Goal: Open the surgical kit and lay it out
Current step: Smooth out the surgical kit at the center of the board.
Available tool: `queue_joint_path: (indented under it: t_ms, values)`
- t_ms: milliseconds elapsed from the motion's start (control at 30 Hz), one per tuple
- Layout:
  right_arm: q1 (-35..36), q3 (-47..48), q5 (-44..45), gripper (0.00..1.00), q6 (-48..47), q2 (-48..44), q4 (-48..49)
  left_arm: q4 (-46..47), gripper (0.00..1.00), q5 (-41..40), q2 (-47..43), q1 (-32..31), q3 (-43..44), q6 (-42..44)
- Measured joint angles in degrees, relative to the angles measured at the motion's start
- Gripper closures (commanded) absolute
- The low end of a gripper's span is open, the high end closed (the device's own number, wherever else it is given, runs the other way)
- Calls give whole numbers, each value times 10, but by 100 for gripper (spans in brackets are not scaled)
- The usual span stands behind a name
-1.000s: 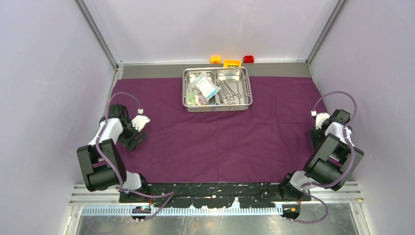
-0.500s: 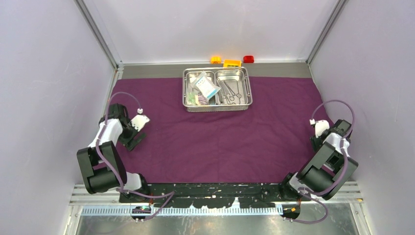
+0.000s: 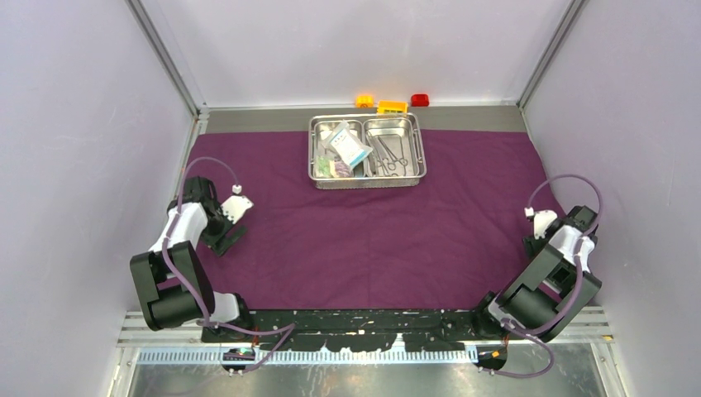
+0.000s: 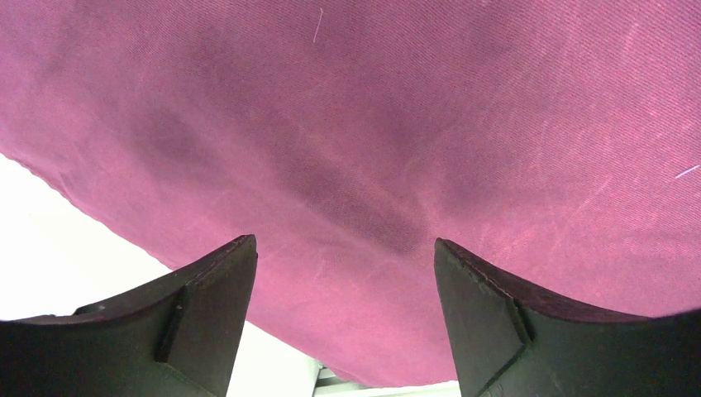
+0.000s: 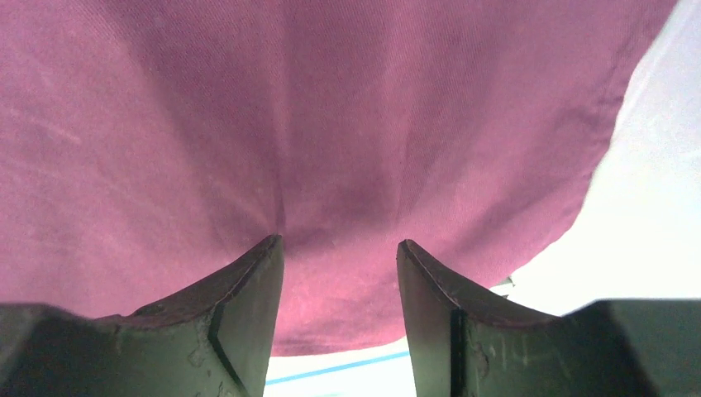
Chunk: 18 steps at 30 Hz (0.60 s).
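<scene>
The dark-purple cloth [image 3: 372, 223] lies spread flat over the table. On its far middle stands the steel tray [image 3: 368, 183], with clear packets [image 3: 347, 147] in its left compartment and steel scissors and clamps [image 3: 393, 155] in its right one. My left gripper [image 3: 226, 241] hangs low over the cloth's left side, near its edge. In the left wrist view it [image 4: 343, 241] is open, with only cloth [image 4: 372, 124] beneath. My right gripper [image 3: 533, 245] sits at the cloth's right edge. In the right wrist view it [image 5: 340, 241] is open just above cloth [image 5: 289, 107], holding nothing.
Yellow [image 3: 364, 100], orange [image 3: 392, 106] and red [image 3: 420, 99] toy bricks line the back wall behind the tray. Lilac side walls stand close to both arms. A bare grey strip [image 3: 248, 120] runs behind the cloth.
The right arm has drawn back toward the near edge along the cloth's right side. The left gripper has stayed still. Tray and cloth have not moved.
</scene>
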Motion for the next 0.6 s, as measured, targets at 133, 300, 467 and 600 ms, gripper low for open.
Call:
queue_joint_path:
  t_ms: [133,300,467,600]
  values:
    - [-10,24,0,42,-2,0,-33,0,19,0,0,0,0,0]
    - [-55,42,-5,43,-33,0,-58,0,19,0,0,0,0,0]
    - [-122,50,-19,44,-85,0,-82,1,19,0,0,0,0,0]
    - [-167,54,-30,45,-127,17,-90,2,19,0,0,0,0,0]
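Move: The purple cloth's near right corner is what my right hand goes for: roughly 7 cm back, 9 cm to its right and about 2 cm below my fingertips. The cloth's near edge runs some 7 cm straight behind that hand, and its right edge about 9 cm to the hand's right, level with it. From my left hand the same corner is about 17 cm back and some 98 cm to the right, 3 cm lower. With my right hand I first lift about 1.5 cm, hardly travelling, then sweep back about 6 cm and some 3 cm to the right, low over the cloth towards its near right corner, sinking slightly at the end. My fingers keep pointing down, half open and holding nothing; the wrist turns only a few degrees. ##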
